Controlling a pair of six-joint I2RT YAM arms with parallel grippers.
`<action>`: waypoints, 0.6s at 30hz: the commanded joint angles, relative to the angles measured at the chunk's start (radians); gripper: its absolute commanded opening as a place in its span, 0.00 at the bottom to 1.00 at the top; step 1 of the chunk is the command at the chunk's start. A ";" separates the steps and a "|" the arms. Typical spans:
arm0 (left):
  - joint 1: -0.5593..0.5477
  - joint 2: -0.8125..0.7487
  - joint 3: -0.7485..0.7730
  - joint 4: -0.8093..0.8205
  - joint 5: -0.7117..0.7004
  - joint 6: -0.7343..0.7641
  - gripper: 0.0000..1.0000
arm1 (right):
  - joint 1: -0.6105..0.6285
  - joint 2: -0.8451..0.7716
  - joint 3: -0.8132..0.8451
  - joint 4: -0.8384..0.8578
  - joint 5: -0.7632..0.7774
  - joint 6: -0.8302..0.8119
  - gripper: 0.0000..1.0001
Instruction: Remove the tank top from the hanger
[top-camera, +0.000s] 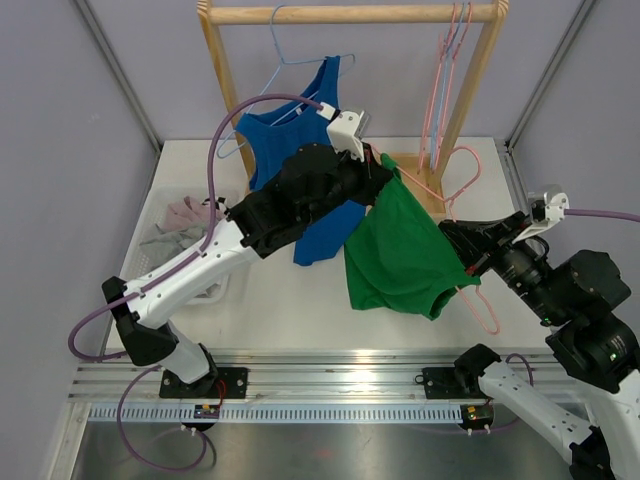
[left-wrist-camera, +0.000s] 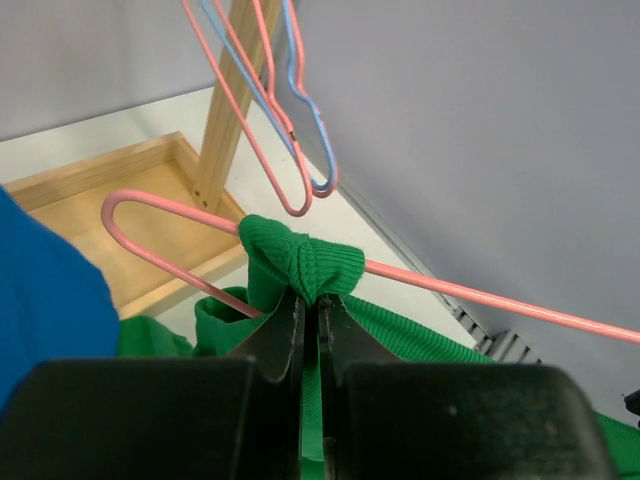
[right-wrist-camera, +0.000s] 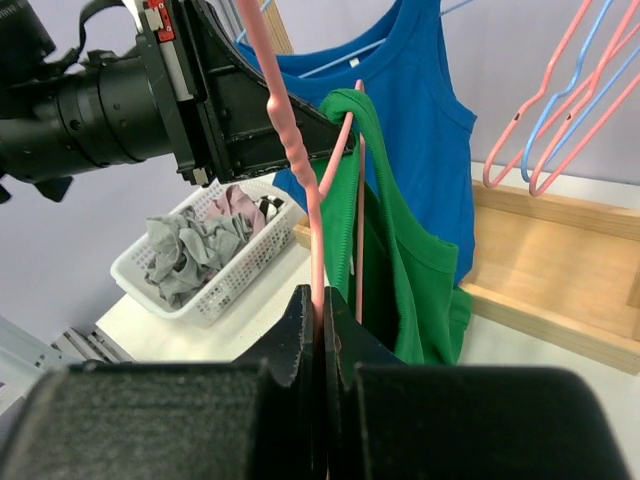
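Note:
A green tank top (top-camera: 398, 252) hangs on a pink hanger (top-camera: 462, 178) held in mid-air over the table's middle. My left gripper (top-camera: 378, 168) is shut on the top's shoulder strap (left-wrist-camera: 303, 262), which is bunched over the hanger's pink wire (left-wrist-camera: 480, 295). My right gripper (top-camera: 462, 262) is shut on the hanger's wire (right-wrist-camera: 300, 170) at the garment's right side. In the right wrist view the green top (right-wrist-camera: 400, 260) hangs beyond the fingers, with the left gripper (right-wrist-camera: 340, 135) at its strap.
A wooden rack (top-camera: 350, 14) at the back holds a blue tank top (top-camera: 290, 140) on a blue hanger, plus empty pink and blue hangers (top-camera: 445, 70). A white basket (top-camera: 190, 235) of clothes sits at the left.

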 joint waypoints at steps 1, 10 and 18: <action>-0.001 -0.021 0.035 -0.031 -0.150 0.006 0.00 | 0.006 0.009 -0.023 0.019 0.018 -0.040 0.00; 0.120 -0.111 -0.100 -0.186 -0.359 -0.149 0.00 | 0.006 -0.161 -0.096 -0.033 -0.075 -0.112 0.00; 0.255 -0.171 -0.213 -0.197 -0.242 -0.215 0.00 | 0.006 -0.253 -0.108 -0.054 -0.209 -0.159 0.00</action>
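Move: The left fingers already pinch the green tank top's shoulder on the pink hanger; the hanger's left tip lies about 4 cm ahead, 3 to the left and 2 above that hand. The blue tank top hangs some 10 cm ahead, 12 to the left and 5 lower. The right hand already grips the hanger near its neck; that same tip lies roughly 15 cm ahead, 13 to the left and 1 above it. Keeping its pinch on the green shoulder, the left hand pulls it off along the hanger arm and past the tip, about 11 cm left and 8 down with some forward, turning some 25 degrees counter-clockwise and tipping downward. The right hand keeps hold of the hanger and sinks about 3 cm, then draws back some 5 cm, away from the left hand. ##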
